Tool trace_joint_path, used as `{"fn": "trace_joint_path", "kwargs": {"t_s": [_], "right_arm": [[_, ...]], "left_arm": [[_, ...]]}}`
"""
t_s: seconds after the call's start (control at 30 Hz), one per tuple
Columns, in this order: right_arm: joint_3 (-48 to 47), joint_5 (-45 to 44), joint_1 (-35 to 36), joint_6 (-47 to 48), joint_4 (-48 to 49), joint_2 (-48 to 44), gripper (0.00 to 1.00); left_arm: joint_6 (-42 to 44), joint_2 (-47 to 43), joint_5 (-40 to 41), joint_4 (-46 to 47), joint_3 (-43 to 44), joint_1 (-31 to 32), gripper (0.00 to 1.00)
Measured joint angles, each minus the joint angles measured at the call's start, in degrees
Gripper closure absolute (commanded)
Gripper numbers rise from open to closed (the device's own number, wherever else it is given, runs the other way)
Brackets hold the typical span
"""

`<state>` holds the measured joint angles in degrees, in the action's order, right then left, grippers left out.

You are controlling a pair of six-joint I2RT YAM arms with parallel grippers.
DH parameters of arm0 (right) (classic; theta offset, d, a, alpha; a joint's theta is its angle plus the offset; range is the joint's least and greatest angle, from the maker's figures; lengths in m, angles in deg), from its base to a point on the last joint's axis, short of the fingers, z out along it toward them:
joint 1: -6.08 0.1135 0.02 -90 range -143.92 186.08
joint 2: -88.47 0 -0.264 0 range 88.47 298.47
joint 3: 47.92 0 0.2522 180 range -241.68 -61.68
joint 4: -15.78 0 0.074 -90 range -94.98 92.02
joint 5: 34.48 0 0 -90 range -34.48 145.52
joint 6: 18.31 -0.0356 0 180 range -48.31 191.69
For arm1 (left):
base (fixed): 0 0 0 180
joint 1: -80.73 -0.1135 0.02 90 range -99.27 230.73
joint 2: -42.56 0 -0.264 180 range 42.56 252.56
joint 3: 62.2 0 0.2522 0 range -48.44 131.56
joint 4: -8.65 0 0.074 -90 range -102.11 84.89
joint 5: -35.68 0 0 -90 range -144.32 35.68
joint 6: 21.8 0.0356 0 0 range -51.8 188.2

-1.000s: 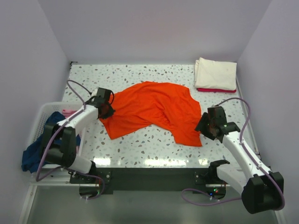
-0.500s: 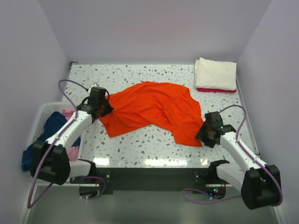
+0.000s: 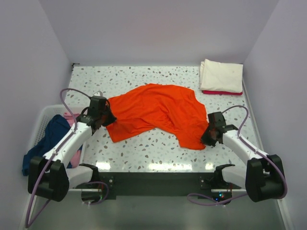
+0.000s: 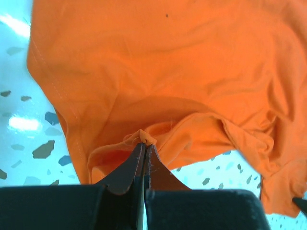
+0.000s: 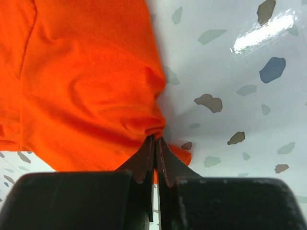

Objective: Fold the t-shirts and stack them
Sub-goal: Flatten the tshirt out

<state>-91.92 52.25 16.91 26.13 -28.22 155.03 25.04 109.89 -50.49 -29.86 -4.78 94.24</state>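
A bright orange t-shirt (image 3: 158, 112) lies rumpled across the middle of the speckled table (image 3: 144, 148). My left gripper (image 3: 106, 118) is shut on the shirt's left edge; in the left wrist view a small pinch of orange t-shirt (image 4: 163, 72) pokes out above the left gripper (image 4: 145, 143). My right gripper (image 3: 207, 138) is shut on the shirt's lower right corner; in the right wrist view the orange t-shirt (image 5: 81, 81) bunches at the right gripper (image 5: 155, 139). A folded cream-white t-shirt (image 3: 221, 75) lies on a folded red t-shirt (image 3: 221, 92) at the back right.
A white slatted basket (image 3: 44, 117) stands off the table's left edge, holding a navy blue shirt (image 3: 45, 143) and a pink shirt (image 3: 72, 117). Purple-grey walls close in the table at the back and on both sides.
My right gripper came down to the shirt's lower right corner and shut on it. My left gripper rose a little, still shut on the shirt's left edge.
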Motion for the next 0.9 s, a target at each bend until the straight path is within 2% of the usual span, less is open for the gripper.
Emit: {"fn": "trace_joint_path", "kwargs": {"t_s": [0.2, 0.37, 0.5, 0.67, 0.8, 0.83, 0.9], "right_arm": [[-6.14, -2.03, 0.0, 1.6, -4.76, -4.02, 1.0], [-13.73, -6.12, -0.63, 3.8, -7.93, -7.26, 1.0], [-15.67, -7.15, -3.56, 5.81, -8.79, -7.41, 1.0], [-15.67, -7.3, -9.05, 8.2, -9.75, -6.64, 1.0], [-15.65, -7.32, -10.71, 9.2, -9.75, -5.84, 1.0], [-15.63, -7.26, -11.06, 9.35, -9.68, -5.66, 1.0], [-15.56, -7.26, -11.72, 9.62, -9.6, -5.18, 1.0]], "left_arm": [[0.72, -4.74, -6.49, 1.05, -5.44, 1.4, 1.0], [-0.37, -7.3, -10.01, 1.88, -8.94, 10.88, 1.0], [-3.1, -9.62, -12.35, 3.06, -13.33, 18.6, 1.0], [-5.79, -11.76, -13.81, 2.51, -18.58, 24.26, 1.0], [-5.66, -11.47, -15.21, 1.33, -20.04, 27.34, 1.0], [-5.46, -11.04, -15.63, 1.05, -20.04, 28.0, 0.98], [-5.18, -10.25, -16.15, 0.9, -20.04, 29.29, 0.89]]}}
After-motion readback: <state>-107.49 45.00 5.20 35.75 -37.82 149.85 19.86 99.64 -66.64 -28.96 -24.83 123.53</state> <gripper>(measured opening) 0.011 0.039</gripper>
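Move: The left hand already holds a pinch of the shirt's near-left edge; the bare table it is taken to, just inside the front edge, lies about 18 cm back, 11 cm right and 9 cm below, with the basket some 29 cm left and 4 cm back. The right hand, pinching the near-right corner at the table, is bound for bare table about 7 cm right and 5 cm ahead; the shirt's middle is roughly 23 cm left and 16 cm ahead. Keeping its pinch, the left hand drags the near-left edge of the shirt back towards the table's front edge, about 18 cm, swinging some 11 cm to the right and sinking about 7 cm as the wrist turns roughly 35 degrees clockwise and its fingers tip steeper. Meanwhile the right hand, still shut on the near-right corner, lifts it about 10 cm while going some 5 cm forward, then carries it about 7 cm right, away from the shirt's middle, sinking only slightly. ##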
